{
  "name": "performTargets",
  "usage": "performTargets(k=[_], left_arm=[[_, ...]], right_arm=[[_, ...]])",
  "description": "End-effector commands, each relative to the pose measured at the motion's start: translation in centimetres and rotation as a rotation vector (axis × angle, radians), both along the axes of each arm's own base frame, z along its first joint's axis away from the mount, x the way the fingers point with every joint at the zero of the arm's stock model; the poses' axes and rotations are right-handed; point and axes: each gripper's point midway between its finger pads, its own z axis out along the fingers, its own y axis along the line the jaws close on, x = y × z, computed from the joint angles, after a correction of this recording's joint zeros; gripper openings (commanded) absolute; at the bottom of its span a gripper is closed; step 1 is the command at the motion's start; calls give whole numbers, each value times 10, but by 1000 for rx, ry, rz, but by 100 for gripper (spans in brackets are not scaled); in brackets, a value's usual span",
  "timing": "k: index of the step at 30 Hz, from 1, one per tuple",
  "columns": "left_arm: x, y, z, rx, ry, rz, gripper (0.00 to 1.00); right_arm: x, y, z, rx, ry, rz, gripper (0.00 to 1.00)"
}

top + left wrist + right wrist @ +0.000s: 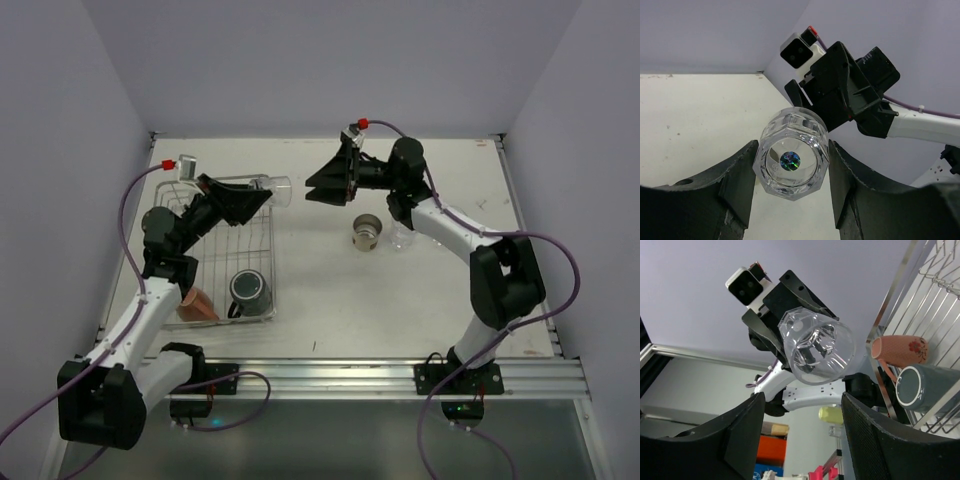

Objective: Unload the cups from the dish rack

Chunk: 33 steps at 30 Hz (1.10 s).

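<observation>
A clear glass point(278, 189) hangs on its side above the dish rack's far right corner, with my left gripper point(262, 192) shut on it. In the left wrist view its base point(791, 161) sits between the two fingers. My right gripper point(320, 184) stands open just right of the glass, facing its mouth, with nothing between the fingers. In the right wrist view the glass point(816, 346) is ahead of and above the open right gripper point(802, 407). In the dish rack point(262, 236) lie a dark mug point(248, 290) and an orange-red cup point(197, 305).
A silver metal cup point(368, 232) and a clear glass point(402, 237) stand on the white table point(330, 310) right of the rack, under the right arm. Grey walls close in the table at the back and sides. The right wrist view shows the mug point(925, 387) and orange-red cup point(897, 350).
</observation>
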Motion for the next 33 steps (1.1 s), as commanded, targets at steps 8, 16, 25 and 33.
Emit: performTargets(k=[8, 16, 25, 33], left_arm=[[-15, -20, 13, -36, -68, -75, 0], [-15, -39, 4, -27, -46, -109, 0], [-13, -45, -3, 13, -32, -118, 19], [20, 3, 14, 148, 2, 186, 100]], right_arm=[[-11, 19, 29, 88, -26, 101, 63], [-11, 29, 36, 100, -32, 106, 44], [-7, 31, 23, 55, -45, 81, 0], [25, 4, -14, -82, -13, -52, 0]])
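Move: The left hand already holds the clear glass, its middle about 4 cm to that hand's right and 1 cm ahead. From the right hand's open fingers, that glass lies some 11 cm to the left, level fore and aft and about 2 cm lower. The cream cup on the table is roughly 14 cm right of the right hand and 22 cm down. The rack's middle lies 14 cm left of the left hand, 2 cm back and 25 cm down. Inward, the two hands meet in mid-air: the left carries the glass about 4 cm to the right while the right reaches 3 cm left. The right fingers shut on the glass's wall at its open end; only then do the left fingers spread wide and let go. The left hand has sunk some 2 cm and just begins drawing back left; the right, keeping its pinch, dips about 3 cm and edges forward. ##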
